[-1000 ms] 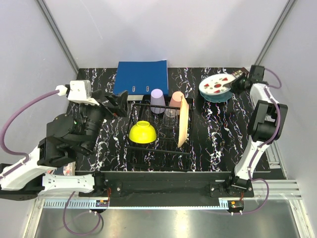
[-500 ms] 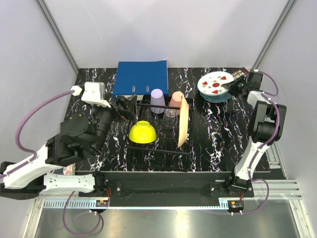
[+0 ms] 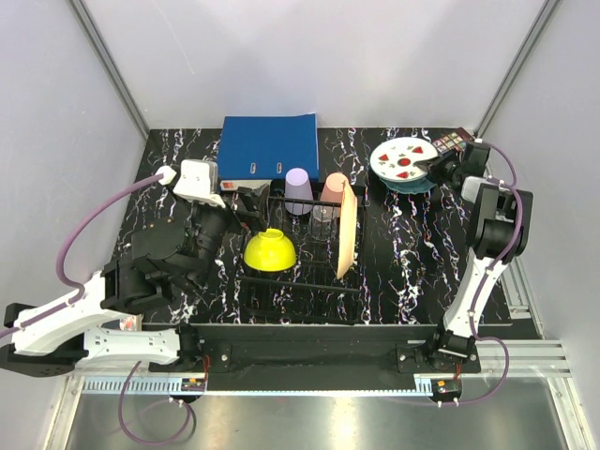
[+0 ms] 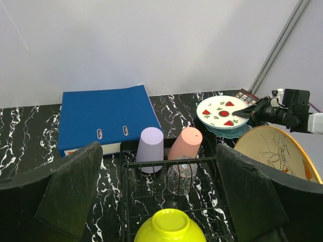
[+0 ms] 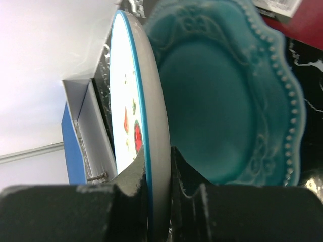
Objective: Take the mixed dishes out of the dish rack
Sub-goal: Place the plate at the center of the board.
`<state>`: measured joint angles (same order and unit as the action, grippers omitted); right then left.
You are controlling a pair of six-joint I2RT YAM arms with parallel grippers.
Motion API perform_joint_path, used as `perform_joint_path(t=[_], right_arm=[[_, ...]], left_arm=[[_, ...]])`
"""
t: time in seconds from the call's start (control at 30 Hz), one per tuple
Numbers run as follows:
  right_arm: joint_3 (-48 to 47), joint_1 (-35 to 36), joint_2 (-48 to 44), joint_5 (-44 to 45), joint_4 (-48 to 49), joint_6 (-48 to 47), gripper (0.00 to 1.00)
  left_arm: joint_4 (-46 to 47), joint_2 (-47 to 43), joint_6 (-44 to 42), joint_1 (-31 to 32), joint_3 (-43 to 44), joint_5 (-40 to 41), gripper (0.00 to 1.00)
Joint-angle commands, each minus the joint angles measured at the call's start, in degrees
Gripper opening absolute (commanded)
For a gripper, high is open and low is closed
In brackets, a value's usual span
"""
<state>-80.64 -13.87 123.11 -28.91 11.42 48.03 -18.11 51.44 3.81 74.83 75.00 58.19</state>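
The black dish rack (image 3: 298,282) holds an upturned yellow bowl (image 3: 270,249), a lilac cup (image 3: 298,190), a salmon-pink cup (image 3: 334,189), a clear glass (image 3: 323,223) and an upright peach plate (image 3: 348,228). My left gripper (image 3: 251,202) hangs wide open over the rack's left side, just behind the bowl (image 4: 170,227), holding nothing. At the back right, my right gripper (image 3: 433,167) is shut on the rim of the watermelon-print plate (image 5: 154,126), held just above the teal plate (image 5: 217,116) on the table.
A blue binder (image 3: 266,147) lies flat behind the rack. A small patterned card (image 3: 448,143) sits at the far right corner. White walls close off the back and both sides.
My left arm has swung right and forward, bringing its open gripper up to the rack. The right gripper has shifted the watermelon-print plate slightly left over the teal plate.
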Motion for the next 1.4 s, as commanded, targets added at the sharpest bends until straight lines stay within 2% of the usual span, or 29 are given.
perform_joint_path(t=[0.0, 0.23, 0.47, 0.63, 0.77, 0.8, 0.87, 0.9, 1.0, 1.23, 1.37], right_arm=[[-5.0, 0.2, 0.3, -3.8, 8.7, 3.0, 0.00], [-5.1, 0.1, 2.1, -3.3, 8.3, 2.9, 0.00], [-6.1, -0.4, 2.8, 0.9, -1.3, 0.0, 0.00], [-6.9, -0.5, 3.0, 1.7, -3.5, -0.4, 0.00], [-7.8, -0.6, 3.3, 2.9, -7.2, -0.8, 0.14], [-7.8, -0.7, 3.4, 3.0, -7.5, -0.7, 0.23], [-7.8, -0.7, 3.3, 3.2, -8.4, -0.4, 0.33], [-7.7, -0.7, 3.2, 3.4, -8.8, -0.3, 0.42], [-8.1, -0.7, 2.9, 4.2, -10.9, -0.7, 0.55], [-10.6, -1.0, 2.2, 6.3, -19.1, -1.6, 0.76], [-12.9, -1.0, 1.4, 8.2, -23.8, -3.3, 0.80]], left_arm=[[6.2, -0.4, -2.9, 0.1, -0.8, -1.0, 0.99], [7.1, 0.9, -3.5, 0.1, -0.6, -0.3, 0.99], [7.1, 1.3, -4.9, 0.1, -0.6, -0.2, 0.99], [7.1, 1.3, -5.0, 0.1, -1.2, -0.4, 0.99], [6.6, 1.3, -5.1, 0.1, -1.1, -0.4, 0.99], [6.4, 1.4, -5.1, 0.1, -1.0, -0.4, 0.99], [6.3, 1.3, -5.2, 0.1, -1.1, -0.2, 0.99], [6.4, 1.3, -5.2, 0.1, -1.2, -0.2, 0.99], [6.3, 1.3, -5.2, 0.1, -1.3, -0.2, 0.99], [5.8, 1.5, -5.1, 0.1, -1.2, -0.4, 0.99], [5.3, 1.5, -5.0, 0.1, -0.9, -0.4, 0.99]])
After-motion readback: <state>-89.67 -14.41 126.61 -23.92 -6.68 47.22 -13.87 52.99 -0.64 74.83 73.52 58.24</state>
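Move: The right gripper holds the watermelon plate by its right rim, that plate's middle about 8 cm left and 2 cm ahead of the fingers. The teal plate meant to carry it lies below, its middle some 6 cm left, 3 cm back and 5 cm down. The red book lies roughly 8 cm right and 6 cm ahead; the pink cup stands around 28 cm left and 8 cm back. From the left hand, the teal plate is about 34 cm ahead, 38 cm right and 42 cm down. Lower the right gripper about 1.5 cm to set the watermelon plate down on the teal one, and hold nearly still there with the fingers shut on the rim. Then spread the fingers wide to let go, easing down, slightly back and to the right, while tipping the fingertips some 10 degrees further down. ##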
